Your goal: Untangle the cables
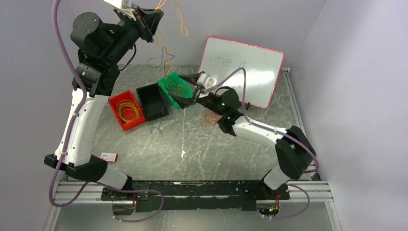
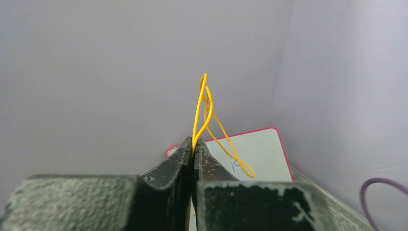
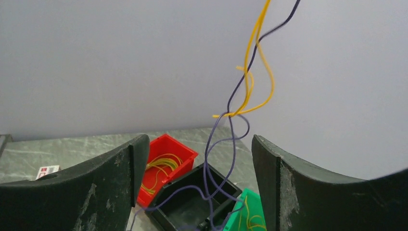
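Note:
My left gripper [image 1: 155,13] is raised high at the back left, shut on a yellow cable [image 2: 201,110] that loops up out of its fingertips [image 2: 194,144]. From it, yellow and dark blue cables [image 1: 166,53] hang tangled down toward the green bin [image 1: 169,82]. My right gripper [image 1: 185,90] stands open beside that bin. In the right wrist view a dark blue cable [image 3: 208,163] dangles between its fingers [image 3: 137,163] without being gripped, twisted with a yellow cable [image 3: 250,82] higher up. An orange cable [image 1: 209,118] lies on the table.
A red bin [image 1: 126,109] with yellow cables, a black bin [image 1: 153,101] and the green bin stand in a row at centre left. A pink-edged whiteboard [image 1: 243,72] leans at the back right. A small label [image 1: 109,157] lies near the left arm's base.

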You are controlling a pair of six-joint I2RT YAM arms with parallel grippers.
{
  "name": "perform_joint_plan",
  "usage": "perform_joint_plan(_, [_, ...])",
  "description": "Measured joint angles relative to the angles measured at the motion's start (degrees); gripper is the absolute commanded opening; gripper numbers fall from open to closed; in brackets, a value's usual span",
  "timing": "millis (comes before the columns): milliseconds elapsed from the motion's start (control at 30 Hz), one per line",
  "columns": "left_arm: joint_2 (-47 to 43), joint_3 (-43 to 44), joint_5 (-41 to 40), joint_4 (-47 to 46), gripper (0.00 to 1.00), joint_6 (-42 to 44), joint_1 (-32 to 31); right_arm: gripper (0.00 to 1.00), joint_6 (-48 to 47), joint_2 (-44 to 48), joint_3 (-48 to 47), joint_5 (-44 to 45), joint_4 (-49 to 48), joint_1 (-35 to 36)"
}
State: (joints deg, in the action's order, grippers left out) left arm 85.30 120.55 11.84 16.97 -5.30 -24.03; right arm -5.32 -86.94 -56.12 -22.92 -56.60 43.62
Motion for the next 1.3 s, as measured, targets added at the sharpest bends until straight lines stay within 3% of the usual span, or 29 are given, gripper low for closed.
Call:
perform_joint_plan(267, [-0.02,0.00,1.01,-0.24,0.07,-0.31,0.00,0.78,-2.95,-12.46,-6.47,3.96,1.03,0.92])
perform_joint_plan(367, [-0.07,0.00,1.31,-0.28,0.07,-0.37,0.00,0.70,-3.56,-15.93,-8.85,5.81,1.55,0.92])
perform_joint_plan(467, [-0.26,-0.07,1.36,-0.28,0.07,-0.44,0.00,0.50,-3.67,-18.05,-10.21,6.91,1.60,0.92])
perform_joint_plan(667, [-1.31,-0.63,1.25,-0.42,0.07,-0.44,0.00,0.01,-1.62,-17.09,-8.15,9.05,0.61,0.92])
perform_joint_plan(900, [-1.68,-1.07,-1.46,-0.44,0.07,-0.24,0.00,0.00,7.78,-5.62,2.69,15.21,9.73,0.90])
perform_joint_plan(1133, [-1.60,-0.79,-6.12,0.00,0.07,2.69,0.00,0.00,19.45,12.11,21.27,23.54,21.35,0.87])
perform_joint_plan(1300, [-1.22,1.68,-11.76,0.24,0.07,7.04,0.00,0.00,26.05,19.85,30.86,30.38,31.43,0.81])
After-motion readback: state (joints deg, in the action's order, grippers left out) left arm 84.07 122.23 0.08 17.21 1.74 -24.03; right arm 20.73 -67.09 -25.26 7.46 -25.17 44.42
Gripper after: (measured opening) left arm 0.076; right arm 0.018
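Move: Ahead of the open right hand hangs the blue cable, about 7 cm farther out, 5 cm to the left and 8 cm lower. The yellow cable, held up by the left hand, has its hanging part straight above that, some 12 cm higher than the right hand. On the table, about 35 cm below, the green tray is 24 cm out and 6 left, the orange cable 12 out and 12 right. From the left hand the blue cable hangs 32 cm straight below. Reaching forward, down and left, the right hand takes its open fingers about 10 cm to the hanging blue cable and pinches it shut. It then pulls down, right and back towards the orange cable, faster and faster, some 25 cm, with the fingers tipping down about 50 degrees. The left hand keeps its hold on the yellow cable, eases slightly back, then swings about 4 cm left. ##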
